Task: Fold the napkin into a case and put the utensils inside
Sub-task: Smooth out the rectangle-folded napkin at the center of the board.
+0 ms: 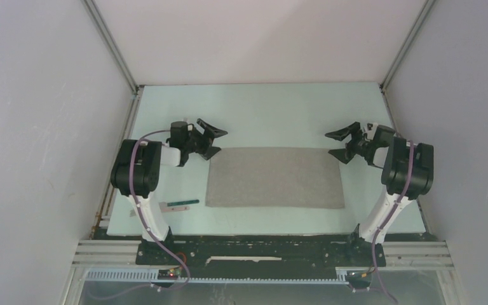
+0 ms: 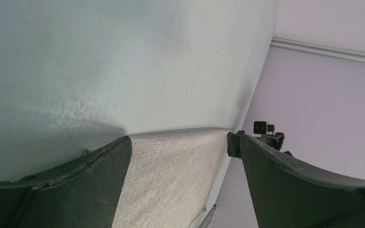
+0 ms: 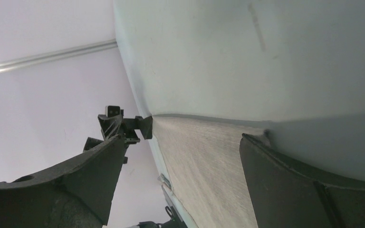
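The napkin [image 1: 275,178] lies flat in the middle of the table as a wide light grey rectangle. Both wrist views look along it: napkin [image 2: 171,180], napkin [image 3: 209,161]. My left gripper [image 1: 211,141] hovers at its far left corner, open, with nothing between the fingers; the cloth shows through the gap of the left gripper [image 2: 185,142]. Mirroring it, my right gripper [image 1: 338,145] hangs open and empty at the far right corner, seen closer as the right gripper [image 3: 184,140]. A utensil with a dark green handle [image 1: 183,203] lies left of the napkin by the left arm's base. No fork is clearly visible.
The pale green table [image 1: 260,108] is closed in by white walls at the left, right and back. A black base rail [image 1: 254,248] runs along the near edge under both arms. A pale strip [image 1: 167,207] touches the green handle's left end.
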Robot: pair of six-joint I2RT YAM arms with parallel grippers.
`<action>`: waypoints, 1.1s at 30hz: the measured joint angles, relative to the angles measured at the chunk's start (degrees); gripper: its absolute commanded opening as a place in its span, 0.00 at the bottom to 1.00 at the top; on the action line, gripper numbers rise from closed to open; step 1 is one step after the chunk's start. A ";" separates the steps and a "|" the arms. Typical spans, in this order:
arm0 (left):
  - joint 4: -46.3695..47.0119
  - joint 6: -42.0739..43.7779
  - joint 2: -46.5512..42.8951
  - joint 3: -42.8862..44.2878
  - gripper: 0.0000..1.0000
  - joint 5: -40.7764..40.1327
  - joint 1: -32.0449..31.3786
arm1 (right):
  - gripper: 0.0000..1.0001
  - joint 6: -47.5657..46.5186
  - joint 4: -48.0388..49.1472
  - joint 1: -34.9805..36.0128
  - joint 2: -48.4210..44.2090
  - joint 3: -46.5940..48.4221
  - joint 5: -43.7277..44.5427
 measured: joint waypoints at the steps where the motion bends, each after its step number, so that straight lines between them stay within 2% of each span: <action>1: 0.02 0.00 0.04 0.00 0.98 0.00 0.02 | 1.00 -0.24 -0.04 -0.98 0.00 -0.07 -0.22; 5: -1.25 0.85 -0.04 0.61 0.99 -0.26 0.15 | 1.00 -1.51 -1.33 -4.15 -0.31 0.00 -1.07; 7: -4.55 2.58 -0.87 1.86 1.00 -1.36 0.09 | 1.00 -3.65 -5.03 -4.66 -1.05 1.18 -0.44; 11: -19.10 8.98 -5.64 7.37 1.00 -8.04 -0.07 | 1.00 -10.71 -18.21 -3.67 -5.35 5.31 6.56; 14: -27.47 12.98 -12.33 10.51 1.00 -10.12 -0.39 | 1.00 -15.89 -29.68 -2.01 -12.31 8.83 14.25; 16: -30.71 15.17 -18.01 11.04 1.00 -10.29 -1.09 | 0.95 -18.88 -35.87 -0.46 -18.34 10.78 19.76; 18: -33.40 17.22 -24.59 10.91 1.00 -10.05 -2.49 | 0.85 -21.27 -40.06 0.85 -23.74 11.65 23.91; 20: -34.93 19.17 -31.65 9.81 1.00 -8.28 -4.68 | 0.78 -23.47 -43.30 2.01 -26.86 11.89 26.64; 26: -40.63 22.45 -42.56 4.24 1.00 -3.56 -10.23 | 0.72 -27.63 -51.58 4.11 -24.65 11.34 32.87; 33: -47.04 23.96 -48.89 -0.39 1.00 -1.95 -14.62 | 0.65 -30.53 -57.05 9.81 -18.51 12.04 40.61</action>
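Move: The napkin lies flat, its middle about 12 cm back and 17 cm right of my left hand and 2 cm lower. Its far left corner is 2 cm back and 4 cm left of that hand, the utensils roughly 22 cm back and 18 cm left. From my right hand, the middle of the napkin's right edge is about 12 cm back and 4 cm right, 2 cm down; its far right corner is 2 cm back and 3 cm right. I finish the outward sweep with my right hand, a few centimetres past the far right corner, then hop it up about 10 cm, back 8 and down again towards the napkin's right edge, rolling and tipping the fingers downward and drawing them partly together. My left hand comes free of the far left corner, rises some 18 cm, sinks slightly and swings back about 17 cm over the napkin's left part, turning clockwise, fingers tipping up and still wide open. ##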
